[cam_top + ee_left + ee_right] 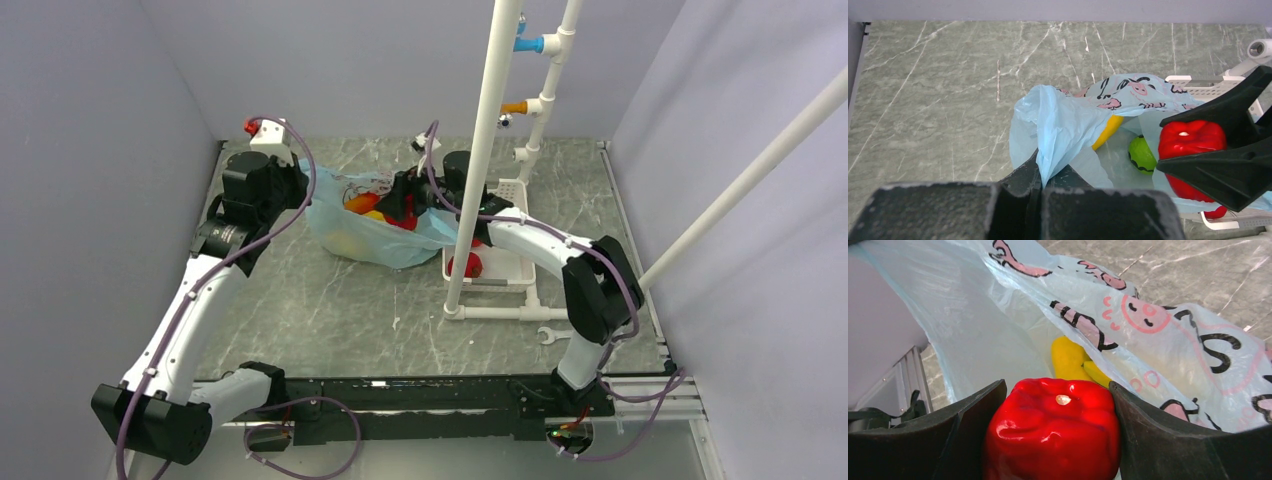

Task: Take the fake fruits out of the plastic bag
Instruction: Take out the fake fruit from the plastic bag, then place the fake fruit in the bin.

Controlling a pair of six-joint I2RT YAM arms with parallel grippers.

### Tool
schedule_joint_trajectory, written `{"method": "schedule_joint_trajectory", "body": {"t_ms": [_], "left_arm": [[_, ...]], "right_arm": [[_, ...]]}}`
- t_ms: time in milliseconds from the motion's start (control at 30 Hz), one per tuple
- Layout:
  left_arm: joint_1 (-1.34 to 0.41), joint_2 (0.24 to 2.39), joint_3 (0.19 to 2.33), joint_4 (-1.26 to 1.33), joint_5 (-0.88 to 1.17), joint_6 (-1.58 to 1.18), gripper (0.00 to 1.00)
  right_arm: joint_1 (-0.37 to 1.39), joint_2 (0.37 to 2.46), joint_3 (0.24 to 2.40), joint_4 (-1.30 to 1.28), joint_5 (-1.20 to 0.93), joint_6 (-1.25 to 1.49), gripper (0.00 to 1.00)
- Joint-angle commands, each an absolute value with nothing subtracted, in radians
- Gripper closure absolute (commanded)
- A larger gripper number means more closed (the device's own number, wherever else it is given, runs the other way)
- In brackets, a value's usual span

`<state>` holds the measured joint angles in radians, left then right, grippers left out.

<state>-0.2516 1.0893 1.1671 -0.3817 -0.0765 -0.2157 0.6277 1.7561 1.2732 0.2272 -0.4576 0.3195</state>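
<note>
The light-blue plastic bag lies at the back middle of the table. My left gripper is shut on a fold of the bag's rim and holds it up. My right gripper is inside the bag's mouth, shut on a glossy red pepper, which also shows in the left wrist view and the top view. A yellow banana lies deeper in the bag, partly under a fold. A green piece lies on the bag's floor beside the pepper.
A white slotted basket stands right of the bag with a red piece in it. A white pipe frame rises in front of the basket. A wrench lies near the right arm's base. Grey walls close three sides.
</note>
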Motion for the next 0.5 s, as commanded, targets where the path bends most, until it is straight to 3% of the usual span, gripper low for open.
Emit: {"method": "schedule_joint_trajectory", "body": {"t_ms": [0, 233, 467], "left_arm": [[-0.245, 1.088, 1.205, -0.36, -0.073, -0.229, 1.0], [-0.245, 1.151, 1.222, -0.357, 0.053, -0.241, 1.0], [-0.245, 1.216, 1.256, -0.396, 0.088, -0.258, 1.0]], "right_arm": [[0.586, 1.679, 1.252, 0.341, -0.479, 0.403, 0.92], [0.546, 1.753, 1.311, 0.491, -0.74, 0.638, 0.92], [0.542, 1.73, 1.381, 0.526, -0.733, 0.722, 0.91]]}}
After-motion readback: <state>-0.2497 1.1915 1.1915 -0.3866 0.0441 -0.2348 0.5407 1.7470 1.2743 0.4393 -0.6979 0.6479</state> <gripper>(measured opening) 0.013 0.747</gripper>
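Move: The right hand already grips the red bell pepper just over the bag's mouth; the white basket it is bound for lies about 21 cm to the right, 3 cm farther out and 18 cm lower. The yellow fruit still in the bag is some 6 cm left, 4 cm ahead and 15 cm below; the pepper already in the basket is 15 cm right and 5 cm nearer. From the left hand, holding a bag handle, the bag's body is about 11 cm right, 5 cm ahead and 24 cm down. Lift the right gripper about 6 cm with the red pepper kept pinched, easing a touch to the right on the way and then back, and tip its fingers up some 15 to 20 degrees so they come nearly level. Meanwhile let the shut left gripper, still on the bag handle, sink and go right some 2.5 cm each and a little forward, turning slightly clockwise. ##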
